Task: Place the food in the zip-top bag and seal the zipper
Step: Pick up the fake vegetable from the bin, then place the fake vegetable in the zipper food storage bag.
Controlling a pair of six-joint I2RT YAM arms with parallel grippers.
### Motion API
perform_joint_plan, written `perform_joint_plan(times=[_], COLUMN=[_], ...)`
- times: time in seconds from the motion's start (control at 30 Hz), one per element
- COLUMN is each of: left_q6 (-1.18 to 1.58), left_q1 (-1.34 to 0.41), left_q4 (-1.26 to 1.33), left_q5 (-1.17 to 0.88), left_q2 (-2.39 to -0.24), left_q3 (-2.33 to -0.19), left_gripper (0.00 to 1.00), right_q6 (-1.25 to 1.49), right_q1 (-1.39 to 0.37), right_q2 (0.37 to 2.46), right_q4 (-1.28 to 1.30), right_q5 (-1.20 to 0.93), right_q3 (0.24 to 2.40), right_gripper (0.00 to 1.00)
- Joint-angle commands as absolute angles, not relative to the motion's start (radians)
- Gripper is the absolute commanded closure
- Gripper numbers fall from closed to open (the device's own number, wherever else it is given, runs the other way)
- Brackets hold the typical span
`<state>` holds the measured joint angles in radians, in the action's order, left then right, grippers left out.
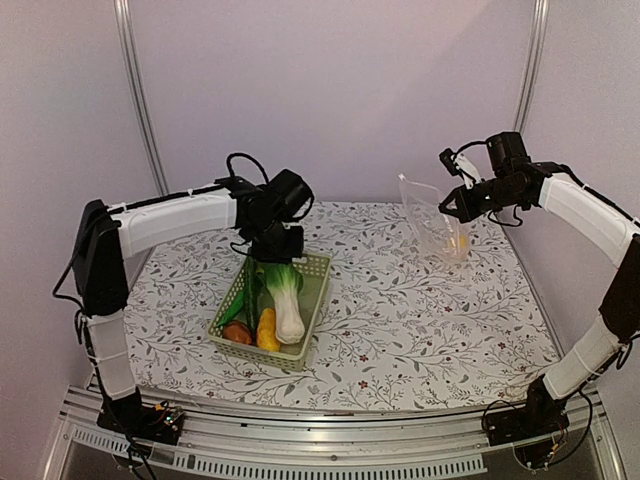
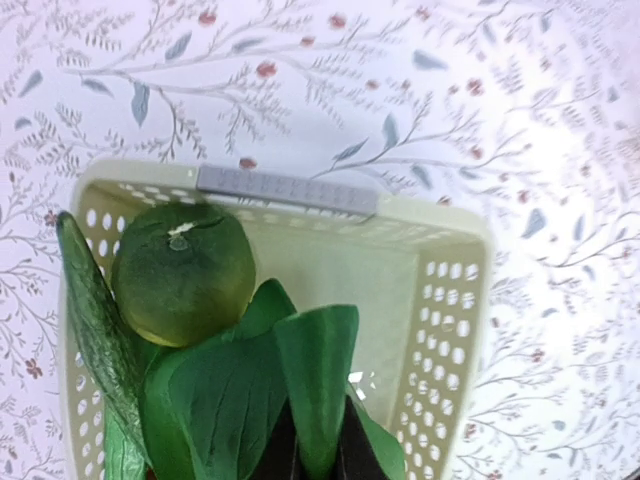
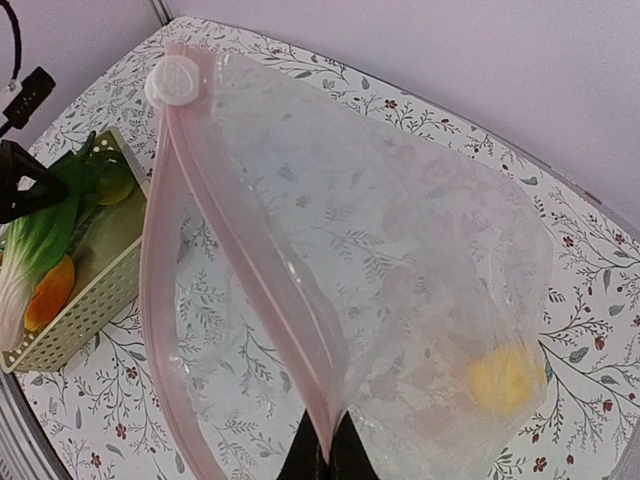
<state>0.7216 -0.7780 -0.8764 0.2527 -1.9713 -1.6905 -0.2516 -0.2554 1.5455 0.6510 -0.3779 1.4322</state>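
Note:
My left gripper (image 1: 274, 243) hangs over the far end of the pale green basket (image 1: 318, 290). In the left wrist view it (image 2: 312, 455) is shut on a leaf of the green-white bok choy (image 2: 315, 380). A green lime (image 2: 183, 272) and a cucumber (image 2: 95, 325) lie beside it. The bok choy (image 1: 285, 298), an orange-yellow piece (image 1: 266, 330) and a reddish-brown round one (image 1: 237, 333) lie in the basket. My right gripper (image 1: 452, 203) holds the clear zip-top bag (image 1: 432, 225) up at the back right. It (image 3: 328, 452) is shut on the pinkish zipper (image 3: 250, 270), and the mouth gapes. A yellow lemon (image 3: 505, 378) sits inside the bag.
The table has a floral cloth (image 1: 420, 320). A white round slider tab (image 3: 172, 80) sits at the far end of the zipper. The basket (image 3: 75, 310) shows at the left of the right wrist view. Lilac walls and metal posts stand behind the table.

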Motion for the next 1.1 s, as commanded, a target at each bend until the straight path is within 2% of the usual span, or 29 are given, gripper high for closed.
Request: perform_joint_plan(times=[0.0,0.23,0.63,0.87,1.07], left_q6=[0.657,0.512,0.151,-0.010,-0.269], left_q1=[-0.810,-0.888,-1.052,-1.159,-1.260], left_q4=[-0.650,-0.422,0.363,0.577,0.764], left_q5=[0.293,0.402,0.381,0.307,0.275], left_q2=[-1.828,-1.695,-1.413,-1.436,-1.553], left_q3=[-1.622,-1.551,-1.231,-1.237,-1.309], left_gripper=[1.00,1.00,1.00,1.00,1.00], right_q6=[-0.249,-0.250,-0.244,-0.244,-0.241], right_q1=[-0.262,-0.262,-0.280,-0.291,-0.305], right_q2=[1.530,1.548,1.549,1.555,1.566], right_q4=[0.682,0.740,0.809,0.854,0.883], right_q5=[-0.395,-0.415,-0.482,-0.502,-0.538], right_q3=[1.463,1.530,1.586,1.626,1.647], right_gripper=[1.00,1.00,1.00,1.00,1.00])
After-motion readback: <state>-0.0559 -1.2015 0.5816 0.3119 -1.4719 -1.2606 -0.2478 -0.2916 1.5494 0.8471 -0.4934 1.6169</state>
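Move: The left hand already pinches the fake bok choy by its leaves. The zip-top bag it is meant for hangs about 30 cm to the right, 6 cm ahead and a few cm higher, at its middle. The bin's middle lies some 13 cm below, 5 cm back and 3 cm left; the round green vegetable sits 3 cm ahead, 4 cm left and 11 cm below. The bag's middle is about 2 cm ahead, 3 cm left and 8 cm below the right hand. Left hoists the pinched bok choy some 35 cm, back and right, fingers tipping up; right raises bag slightly. ##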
